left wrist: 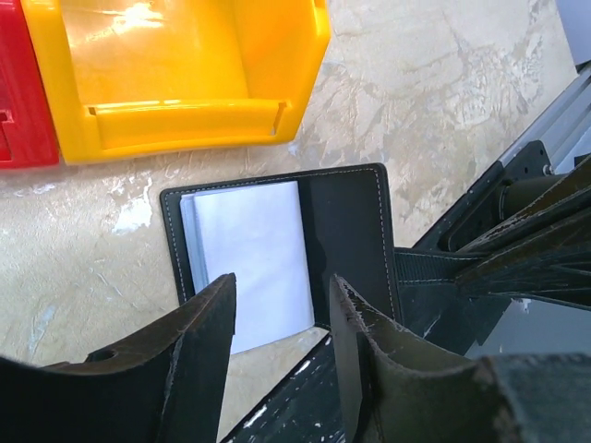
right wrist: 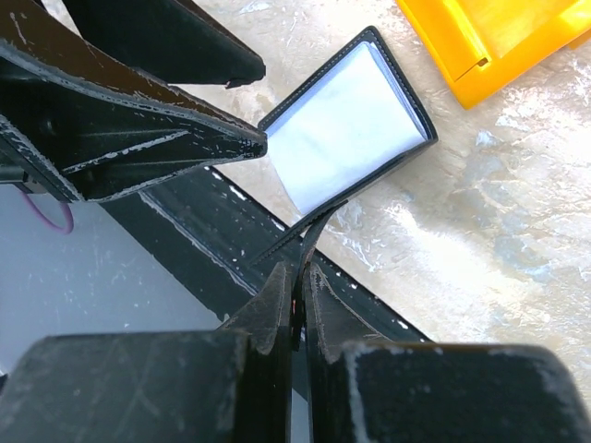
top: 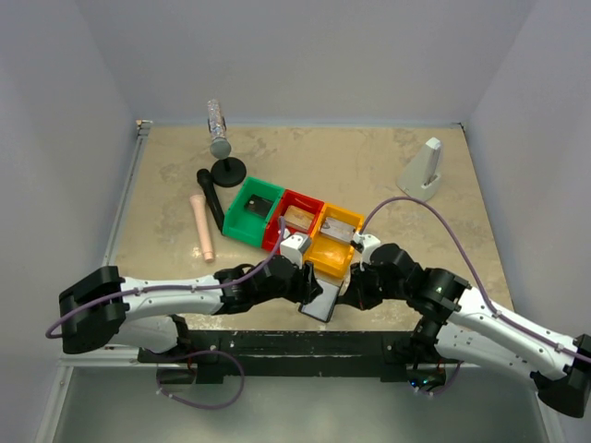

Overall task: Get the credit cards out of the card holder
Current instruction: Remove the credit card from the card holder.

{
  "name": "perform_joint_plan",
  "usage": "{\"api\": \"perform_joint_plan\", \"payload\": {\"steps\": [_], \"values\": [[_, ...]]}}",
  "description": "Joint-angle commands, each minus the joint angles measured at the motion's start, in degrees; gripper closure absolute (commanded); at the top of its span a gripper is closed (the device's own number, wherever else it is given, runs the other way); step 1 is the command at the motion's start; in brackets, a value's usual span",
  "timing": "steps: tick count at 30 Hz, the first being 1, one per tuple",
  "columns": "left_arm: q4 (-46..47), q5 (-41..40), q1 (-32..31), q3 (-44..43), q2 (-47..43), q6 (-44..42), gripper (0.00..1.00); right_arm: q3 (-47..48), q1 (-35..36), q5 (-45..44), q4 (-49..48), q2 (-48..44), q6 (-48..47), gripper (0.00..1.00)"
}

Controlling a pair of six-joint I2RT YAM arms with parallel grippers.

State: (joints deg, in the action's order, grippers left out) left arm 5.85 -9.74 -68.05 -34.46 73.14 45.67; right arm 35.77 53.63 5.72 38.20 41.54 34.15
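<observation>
The card holder (left wrist: 343,231) lies open near the table's front edge, just in front of the yellow bin (left wrist: 185,74). One glossy pale grey-blue inner panel (left wrist: 249,254) faces up; the other half is a black flap lifted off the table. My right gripper (right wrist: 297,277) is shut on that flap's edge, seen edge-on between the pads. My left gripper (left wrist: 282,314) hovers open just above the glossy panel's near edge, with nothing between its fingers. In the top view the holder (top: 320,305) sits between both grippers. The credit cards are hidden; none shows apart from the holder.
A green bin (top: 251,210), a red bin (top: 297,220) and the yellow bin (top: 334,242) stand in a row behind the holder. A black stand (top: 228,168), a bottle (top: 217,127), a pink rod (top: 202,226) and a white wedge (top: 423,170) lie farther back. A black rail (right wrist: 217,231) runs along the near edge.
</observation>
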Motion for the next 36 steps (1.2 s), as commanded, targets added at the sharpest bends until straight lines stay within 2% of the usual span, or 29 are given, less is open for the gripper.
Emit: {"api": "perform_joint_plan", "payload": {"steps": [1,7,15,24,36], "values": [[0.39,-0.29,-0.06,-0.61,0.5,-1.2,0.5,2.2,-0.01,0.62,0.12,-0.32,-2.07,1.0],[1.01,1.3,-0.15,-1.31,3.23,-1.02,0.51,0.18,-0.01,-1.23,0.21,-0.41,-1.81,1.0],[0.13,2.35,0.29,-1.14,6.22,0.73,0.49,-2.54,-0.01,-5.54,1.36,-0.06,3.99,1.0],[3.38,5.08,0.29,-1.49,7.36,-0.14,0.48,-4.57,-0.01,-5.54,-0.14,2.49,6.8,1.0],[0.66,4.56,0.29,-3.16,10.62,0.12,0.49,-5.09,-0.01,-6.68,0.65,3.02,8.03,1.0]]}}
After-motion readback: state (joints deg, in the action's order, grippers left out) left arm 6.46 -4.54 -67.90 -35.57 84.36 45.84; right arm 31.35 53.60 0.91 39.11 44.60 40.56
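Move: The white card pages of the opened card holder lie about 7 cm below the left hand's half-open fingers, level with them and some 2 cm to the right. The holder's empty black cover is about 7 cm to the left hand's right and 2 cm back, also lower, and the middle of the orange bin section is about 14 cm ahead and 4 cm right. From the right hand, already pinching the holder's strap, the pages lie about 6 cm left, 3 cm ahead and 8 cm below. Downward, with a brief pause partway, the left hand sinks about 6 cm towards the white pages, easing slightly back, its fingers staying half open and tipping some 10 degrees steeper. The right hand keeps its pinch on the strap, waits at first, then lowers about 4 cm while shifting nearly 2 cm right, its fingers dipping and turning a little clockwise before it stops. ##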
